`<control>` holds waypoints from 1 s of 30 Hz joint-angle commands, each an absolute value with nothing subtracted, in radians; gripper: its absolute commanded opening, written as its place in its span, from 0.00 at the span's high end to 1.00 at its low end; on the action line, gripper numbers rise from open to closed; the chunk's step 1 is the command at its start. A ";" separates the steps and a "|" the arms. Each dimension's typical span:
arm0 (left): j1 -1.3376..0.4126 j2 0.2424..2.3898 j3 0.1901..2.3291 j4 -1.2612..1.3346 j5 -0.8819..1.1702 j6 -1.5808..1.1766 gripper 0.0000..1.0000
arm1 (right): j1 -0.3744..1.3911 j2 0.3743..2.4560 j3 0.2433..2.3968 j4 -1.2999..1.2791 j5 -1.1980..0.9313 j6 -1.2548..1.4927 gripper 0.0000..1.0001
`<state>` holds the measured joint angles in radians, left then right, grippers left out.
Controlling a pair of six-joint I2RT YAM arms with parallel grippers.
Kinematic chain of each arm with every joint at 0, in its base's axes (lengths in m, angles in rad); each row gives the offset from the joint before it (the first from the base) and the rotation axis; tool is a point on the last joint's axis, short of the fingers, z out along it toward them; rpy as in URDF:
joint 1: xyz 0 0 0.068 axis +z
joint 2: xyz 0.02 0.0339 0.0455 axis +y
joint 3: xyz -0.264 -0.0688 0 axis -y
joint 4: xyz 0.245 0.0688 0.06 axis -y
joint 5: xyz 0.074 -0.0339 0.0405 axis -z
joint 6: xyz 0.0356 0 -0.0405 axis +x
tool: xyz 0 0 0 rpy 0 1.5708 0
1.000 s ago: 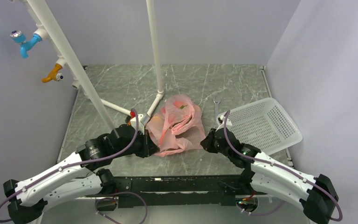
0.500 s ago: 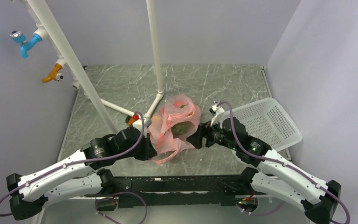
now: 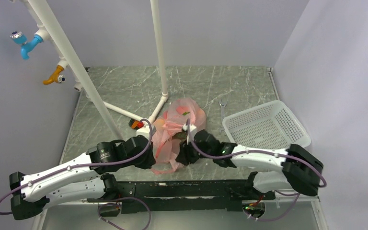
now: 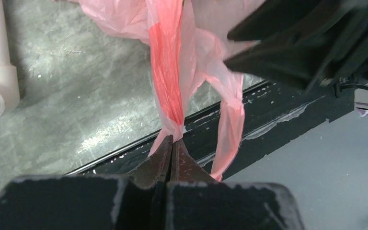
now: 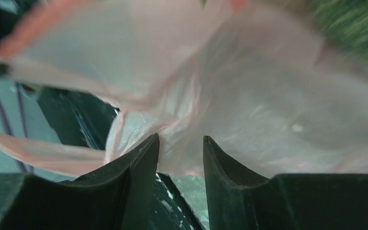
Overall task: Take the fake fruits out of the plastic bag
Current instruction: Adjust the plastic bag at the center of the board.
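Observation:
The pink plastic bag (image 3: 179, 120) lies at the table's middle, bulging with fake fruits. A pale orange piece (image 3: 159, 123) and the grey-green melon (image 5: 359, 28) show through the film; so does a red fruit with a green leaf. My left gripper (image 3: 154, 158) is shut on a twisted handle strand of the bag (image 4: 168, 81), pinched at its tips (image 4: 172, 139). My right gripper (image 3: 182, 155) is open at the bag's near side. Bag film (image 5: 249, 96) lies right in front of its jaws (image 5: 180, 143), and nothing is held between them.
A white mesh basket (image 3: 268, 127) stands at the right, with a wrench (image 3: 222, 112) beside it. A white pipe frame (image 3: 160, 57) rises behind the bag. A small orange-and-black brush (image 3: 136, 124) lies left of the bag. The black table edge (image 4: 278, 120) is just below both grippers.
My right arm has swung left from beside the basket to the bag's near side. My left gripper has drawn the handle toward the near edge, stretching the bag.

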<state>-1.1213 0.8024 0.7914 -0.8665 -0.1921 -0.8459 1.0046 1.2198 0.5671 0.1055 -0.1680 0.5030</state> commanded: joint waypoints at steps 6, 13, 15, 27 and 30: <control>-1.167 0.834 0.844 -1.028 -0.309 -0.904 1.00 | 1.122 1.260 0.488 0.232 -0.024 0.575 0.57; -1.176 0.772 0.847 -0.996 -0.328 -0.906 1.00 | 1.111 1.045 0.564 0.040 0.238 0.531 0.09; -1.177 0.751 0.845 -0.980 -0.328 -0.902 1.00 | 1.096 1.019 0.579 0.044 0.262 0.534 0.07; -1.178 0.865 1.144 -0.924 -0.342 -0.604 0.28 | 1.088 0.892 0.570 -0.114 0.491 0.608 0.04; -1.178 0.969 1.264 -0.941 -0.381 -0.529 0.26 | 1.088 0.923 0.563 -0.113 0.516 0.565 0.03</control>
<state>-1.1732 0.8646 1.1278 -0.9623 -0.3195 -0.6838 1.0882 0.9062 0.5751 -0.0883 0.4328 0.5938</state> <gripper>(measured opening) 0.732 0.961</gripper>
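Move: The left fingers are still shut on a handle of the plastic bag. The bag's middle lies about 16 cm ahead of that hand, 12 cm to its right and 8 cm lower, while the white pipe's near elbow is some 8 cm ahead, 12 cm left and 12 cm down. From the right hand the bag's middle is about 13 cm ahead, straight on and 3 cm lower. The wrench lies 22 cm ahead, 20 cm right and 9 cm down. With its half-open fingers at the bag's near film, the right hand carries on down about 6 cm and back 4 cm. Then it opens wide and comes up some 12 cm, forward and to the right, turning about 30 degrees clockwise. The left hand draws its pinched handle slightly left and down, lets go, and rises roughly 11 cm, drifting right and forward. ##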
